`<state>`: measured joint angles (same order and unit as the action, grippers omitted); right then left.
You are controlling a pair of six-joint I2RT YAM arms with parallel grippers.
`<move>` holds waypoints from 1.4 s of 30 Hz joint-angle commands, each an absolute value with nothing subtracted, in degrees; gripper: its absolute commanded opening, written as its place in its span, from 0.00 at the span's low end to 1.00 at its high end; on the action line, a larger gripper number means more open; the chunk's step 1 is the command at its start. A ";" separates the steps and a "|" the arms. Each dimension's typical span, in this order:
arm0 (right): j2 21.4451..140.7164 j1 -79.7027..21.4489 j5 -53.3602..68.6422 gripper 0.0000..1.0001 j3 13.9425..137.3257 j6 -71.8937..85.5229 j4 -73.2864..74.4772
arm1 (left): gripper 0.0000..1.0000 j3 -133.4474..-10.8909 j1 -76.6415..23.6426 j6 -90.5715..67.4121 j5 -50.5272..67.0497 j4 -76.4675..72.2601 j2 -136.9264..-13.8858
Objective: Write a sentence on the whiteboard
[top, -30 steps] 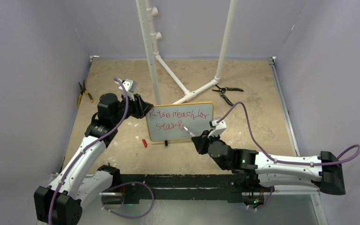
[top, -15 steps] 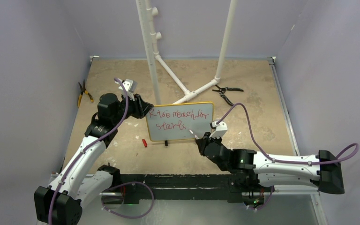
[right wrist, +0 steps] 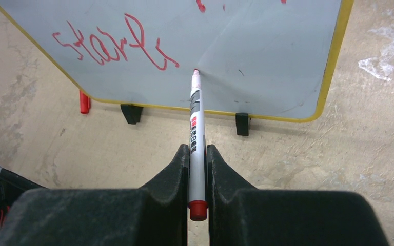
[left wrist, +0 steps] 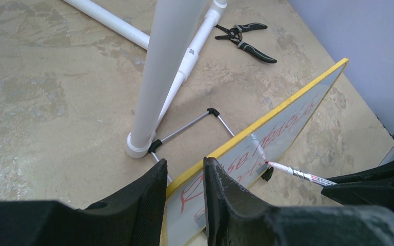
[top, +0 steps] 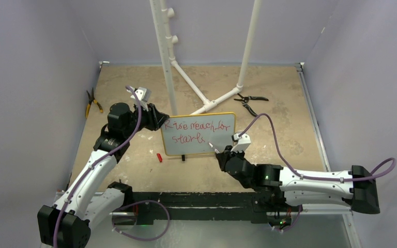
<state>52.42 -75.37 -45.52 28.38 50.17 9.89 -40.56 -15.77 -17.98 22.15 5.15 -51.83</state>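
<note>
The whiteboard point(top: 214, 135) stands upright on two black feet at mid-table, yellow-framed. The sentence point(top: 196, 125) runs over it in red script on two lines, and its lower word point(right wrist: 113, 46) is at the upper left of the right wrist view. My left gripper point(top: 160, 121) is partly open at the board's left edge, and the yellow frame point(left wrist: 225, 148) passes between its fingers point(left wrist: 184, 166). My right gripper point(right wrist: 197, 148) is shut on a white marker point(right wrist: 197, 123). The marker's red tip point(right wrist: 195, 70) sits at the board surface, just right of the last letter; I cannot tell whether it touches.
A white pipe stand point(top: 168, 67) rises behind the board, with its foot point(left wrist: 138, 146) close to the board's wire prop. Black pliers point(top: 250, 102) lie at the back right and yellow-handled pliers point(top: 92, 102) at the far left. A red cap point(top: 159, 157) lies below the board's left corner.
My right gripper drew the marker right and slightly down from the last letter of the lower line. The left gripper and the board have not moved.
</note>
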 commanded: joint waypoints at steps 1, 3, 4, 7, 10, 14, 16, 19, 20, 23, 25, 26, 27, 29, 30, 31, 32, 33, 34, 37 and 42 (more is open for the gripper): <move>47.81 -75.33 -46.10 0.00 29.77 45.38 7.50 | 0.31 -40.18 -15.73 -18.35 22.23 5.35 -51.48; 43.78 -75.32 -43.52 0.00 28.82 41.07 4.87 | 0.34 -40.46 -15.73 -18.25 20.96 6.12 -50.83; 42.24 -75.31 -42.56 0.00 28.49 39.18 3.70 | 0.37 -40.47 -15.73 -18.73 19.79 6.53 -50.31; 38.27 -75.34 -40.54 0.00 28.21 33.22 -0.33 | 0.48 -40.00 -15.73 -22.46 14.78 8.90 -47.90; 36.54 -75.32 -38.38 0.00 28.14 28.00 -6.15 | 0.53 -40.73 -15.73 -25.51 6.46 15.91 -44.71; 37.88 -75.23 -38.25 0.00 27.76 21.03 -16.12 | 0.55 -43.43 -15.73 -29.62 -2.21 24.35 -39.73; 39.48 -75.28 -38.72 0.00 26.74 18.61 -22.52 | 0.55 -45.05 -15.73 -31.08 -1.96 26.24 -37.67; 42.45 -75.28 -36.53 0.00 24.81 14.62 -36.03 | 0.55 -47.54 -15.73 -32.02 3.29 26.56 -36.41; 44.46 -75.24 -35.95 0.00 24.59 13.75 -40.07 | 0.55 -48.50 -15.73 -32.34 6.23 25.83 -36.39; 49.85 -75.26 -34.58 0.00 25.63 12.41 -47.76 | 0.55 -50.81 -15.73 -34.58 14.75 22.08 -36.47; 53.40 -75.23 -35.26 0.00 27.04 13.21 -50.74 | 0.55 -51.27 -15.73 -36.26 18.91 19.09 -35.71; 55.06 -75.23 -35.62 0.00 27.63 13.93 -51.89 | 0.55 -51.28 -15.73 -37.12 20.85 17.34 -35.35; 56.51 -75.23 -35.13 0.00 27.93 14.30 -53.55 | 0.56 -51.10 -15.73 -38.24 23.01 15.60 -35.11; 59.24 -75.26 -33.35 0.00 28.67 13.90 -57.00 | 0.57 -50.21 -15.73 -41.35 27.31 11.98 -35.07; 60.23 -75.28 -32.69 0.00 29.11 13.84 -58.22 | 0.57 -49.47 -15.73 -42.95 28.81 9.47 -35.23; 61.20 -75.32 -32.12 0.00 29.62 13.65 -59.32 | 0.57 -48.65 -15.73 -44.26 29.85 8.05 -35.31; 62.03 -75.31 -31.94 0.00 30.11 13.17 -60.57 | 0.58 -47.94 -15.73 -45.17 30.44 7.16 -35.49; 62.80 -75.34 -31.83 0.00 30.67 12.84 -61.47 | 0.58 -47.84 -15.73 -45.63 30.82 6.94 -35.70; 63.48 -75.33 -31.66 0.00 31.26 12.53 -61.93 | 0.59 -47.82 -15.73 -45.89 31.15 6.78 -35.97; 65.47 -75.37 -31.54 0.00 33.17 11.47 -63.10 | 0.61 -46.94 -15.73 -48.00 33.01 4.14 -36.91; 68.97 -75.32 -31.94 0.00 36.46 10.30 -63.50 | 0.63 -44.29 -15.81 -52.34 34.70 -2.12 -37.31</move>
<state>67.24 -75.31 -32.36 32.69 12.73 -59.02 -45.43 -15.77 -47.99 31.66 4.36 -36.99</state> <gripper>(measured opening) 0.132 0.619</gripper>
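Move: Some 20 cm to the left of the right hand, 12 cm farther out and 9 cm higher wait the left gripper's tips. The whiteboard's middle is about 9 cm ahead of the right hand, 8 cm left and 1 cm up; the red cap lies roughly 24 cm left, 4 cm ahead and 9 cm below. From the left hand, the marker's middle is around 19 cm right, 9 cm back and 11 cm down. Lifting the held marker's tip off the whiteboard, the right hand rises about 19 cm, then also swings some 10 cm left towards the left gripper, tipping its fingers up. The left fingers open wider as that hand goes 6 cm left, then doubles back right while rising 13 cm and drawing back 8 cm, its left side rolling down nearly 30 degrees. ##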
